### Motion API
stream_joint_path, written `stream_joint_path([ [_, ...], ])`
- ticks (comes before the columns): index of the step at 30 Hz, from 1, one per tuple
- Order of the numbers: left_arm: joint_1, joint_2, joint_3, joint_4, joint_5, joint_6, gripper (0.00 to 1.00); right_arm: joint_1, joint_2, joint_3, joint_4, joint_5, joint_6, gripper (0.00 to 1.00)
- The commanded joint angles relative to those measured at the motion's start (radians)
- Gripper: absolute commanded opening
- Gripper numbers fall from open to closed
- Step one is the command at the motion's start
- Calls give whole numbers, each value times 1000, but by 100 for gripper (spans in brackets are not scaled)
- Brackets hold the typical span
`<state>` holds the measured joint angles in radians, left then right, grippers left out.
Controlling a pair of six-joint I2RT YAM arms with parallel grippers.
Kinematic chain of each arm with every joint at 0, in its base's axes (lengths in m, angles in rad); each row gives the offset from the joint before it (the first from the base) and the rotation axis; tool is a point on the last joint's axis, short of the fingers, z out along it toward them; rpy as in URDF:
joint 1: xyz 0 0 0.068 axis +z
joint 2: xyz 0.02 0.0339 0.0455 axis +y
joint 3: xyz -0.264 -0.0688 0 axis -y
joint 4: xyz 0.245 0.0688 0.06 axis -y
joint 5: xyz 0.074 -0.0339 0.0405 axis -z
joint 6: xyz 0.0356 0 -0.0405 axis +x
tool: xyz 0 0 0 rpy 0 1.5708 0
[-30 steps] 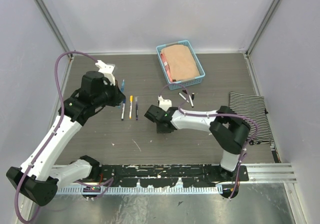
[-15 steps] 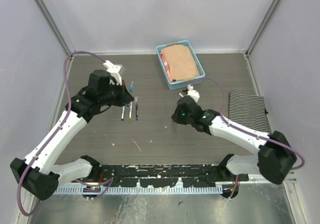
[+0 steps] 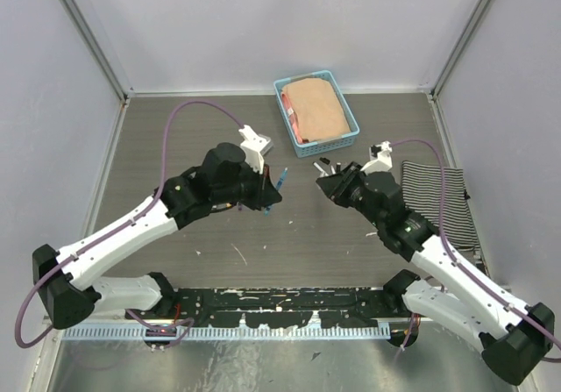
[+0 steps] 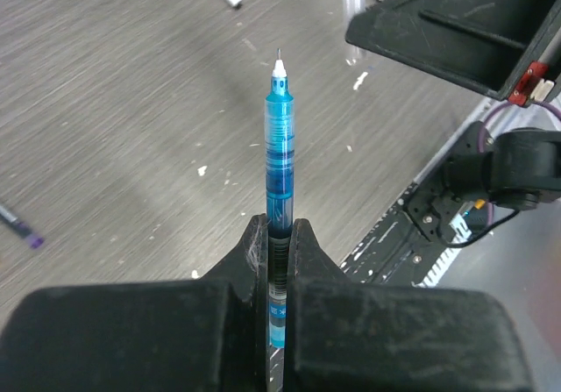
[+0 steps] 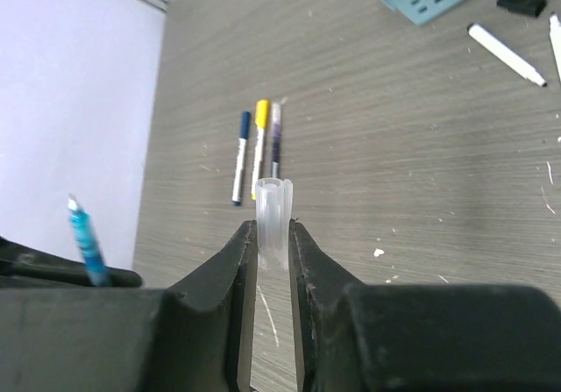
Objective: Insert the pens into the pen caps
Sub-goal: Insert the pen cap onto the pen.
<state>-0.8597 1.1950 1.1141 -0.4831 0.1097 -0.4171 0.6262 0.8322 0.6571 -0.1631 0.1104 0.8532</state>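
Note:
My left gripper (image 3: 271, 192) (image 4: 278, 234) is shut on a translucent blue pen (image 4: 279, 142) (image 3: 280, 180), uncapped, with its fine tip pointing away from the wrist. My right gripper (image 3: 327, 172) (image 5: 272, 234) is shut on a clear, ribbed pen cap (image 5: 273, 206), open end outward. Pen and cap are both held above the table, facing each other across a gap. The blue pen also shows at the left of the right wrist view (image 5: 85, 237). Three capped pens (image 5: 259, 145) lie side by side on the table. Two white pens (image 5: 507, 54) and a black cap (image 5: 521, 3) lie near the basket.
A blue basket (image 3: 286, 103) with a tan cloth inside stands at the back centre. A striped cloth (image 3: 438, 201) lies at the right. Grey walls close in the table on three sides. A metal rail runs along the near edge.
My left arm has swung right to the table's middle with the blue pen. My right arm has pulled back to the right and turned its gripper toward the left one.

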Motion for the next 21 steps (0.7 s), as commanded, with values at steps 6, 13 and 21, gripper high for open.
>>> stream_joint_path([
  [6, -138, 52, 27, 167, 1, -14, 0, -5, -163, 69, 30, 98, 23, 20],
  [13, -199, 114, 50, 207, 18, -8, 0, -5, -229, 93, 3, 138, 36, 20],
  [21, -226, 142, 79, 219, 20, -3, 0, -5, -244, 98, -10, 116, 38, 20],
])
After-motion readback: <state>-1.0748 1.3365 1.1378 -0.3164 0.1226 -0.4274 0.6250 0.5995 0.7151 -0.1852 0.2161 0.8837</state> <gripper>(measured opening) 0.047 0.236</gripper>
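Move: The left hand holds the blue pen, point up; the clear pen cap in the right hand lies about 13 cm to its right, 4 ahead and 4 higher. On the table some 21 cm below, the purple-ended pen lies 11 ahead and 9 left, the yellow-capped pen 3 farther left. From the right hand the blue pen is roughly 12 cm left, 2 back, 3 lower; a white marker lies 13 ahead, 4 right, 20 below. Rightward and back, the left hand carries the blue pen about 8 cm sideways and 5 back, easing off and turning clockwise a little, towards below the right hand. Meanwhile the right hand lifts the clear cap some 9 cm, drifting right, its fingers tipping up and rolling slightly. Both keep their grips. ##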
